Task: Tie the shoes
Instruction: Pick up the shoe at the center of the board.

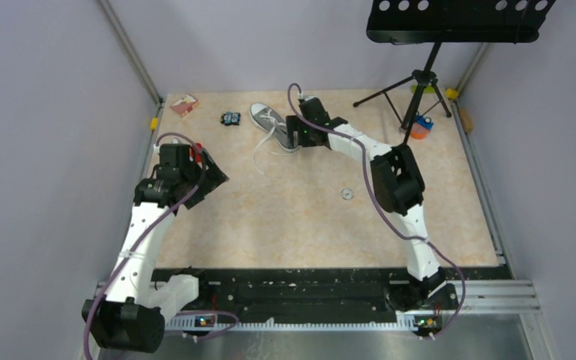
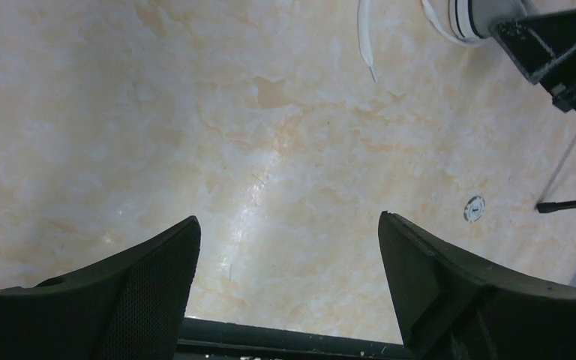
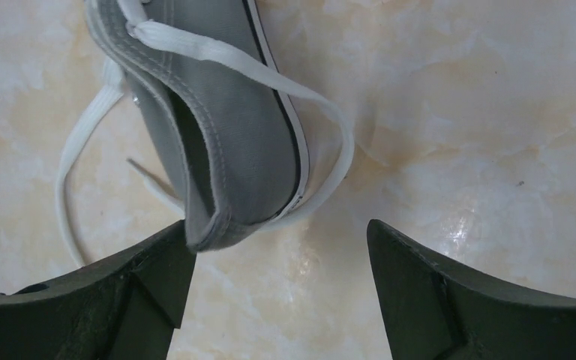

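The shoe (image 1: 267,117) is a grey canvas sneaker with a white sole, lying at the back middle of the table. Its white laces (image 1: 264,148) trail loose toward the front. In the right wrist view the heel (image 3: 232,150) lies just ahead of my open right gripper (image 3: 277,234), its rim close to the left finger (image 3: 146,274), with nothing held. One lace (image 3: 328,120) loops around the heel's right side. My right gripper (image 1: 297,137) sits at the shoe's heel end. My left gripper (image 1: 214,178) hovers open over bare table (image 2: 289,225), left of the shoe; a lace tip (image 2: 365,41) shows far ahead.
A red and white box (image 1: 184,105) and a small black and blue object (image 1: 230,118) lie at the back left. A music stand tripod (image 1: 420,82) and an orange object (image 1: 420,128) stand at the back right. A small round disc (image 1: 346,194) lies mid-table.
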Action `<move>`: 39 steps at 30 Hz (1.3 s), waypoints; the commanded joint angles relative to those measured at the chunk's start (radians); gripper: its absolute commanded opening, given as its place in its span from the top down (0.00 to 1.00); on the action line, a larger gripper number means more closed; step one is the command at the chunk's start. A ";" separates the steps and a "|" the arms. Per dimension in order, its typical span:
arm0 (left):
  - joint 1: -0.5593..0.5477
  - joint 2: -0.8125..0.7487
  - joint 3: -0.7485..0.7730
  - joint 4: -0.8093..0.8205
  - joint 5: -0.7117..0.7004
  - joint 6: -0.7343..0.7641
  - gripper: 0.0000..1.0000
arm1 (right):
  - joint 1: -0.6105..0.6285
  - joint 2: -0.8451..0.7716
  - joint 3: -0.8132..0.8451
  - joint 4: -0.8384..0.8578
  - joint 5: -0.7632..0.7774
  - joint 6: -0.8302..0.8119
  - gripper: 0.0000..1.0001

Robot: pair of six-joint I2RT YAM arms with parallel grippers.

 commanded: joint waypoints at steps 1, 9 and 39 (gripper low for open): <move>0.005 -0.031 -0.047 0.013 0.076 -0.012 0.08 | -0.008 0.063 0.135 -0.024 -0.033 0.046 0.16; 0.005 -0.055 -0.065 0.013 0.101 0.000 0.09 | -0.007 0.112 0.174 -0.005 -0.084 0.076 0.46; 0.004 0.044 -0.152 0.119 0.283 0.024 0.10 | 0.020 -0.906 -0.634 -0.304 0.115 0.204 1.00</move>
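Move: At the far part of the board, the shoe's middle is roughly 9 cm ahead, 8 cm left and 4 cm below the right hand, its heel nearest, about 1 cm ahead, 2 cm left and 1 cm lower. The small black toy lies about 13 cm ahead and 19 cm left of this hand, the white disc some 17 cm back and 13 cm right. From the left hand the shoe is about 30 cm ahead, 15 cm right and 16 cm down. Easing about 2 cm left and just over 1 cm down and forward, the open right fingers close on the shoe's heel collar and pinch it, one pad on each side. Keeping that grip, the hand pulls back about 18 cm and right about 16 cm, towards the white disc, climbing about 10 cm, mostly late on. The empty, open left hand sinks some 4 cm and drifts right about as far. ##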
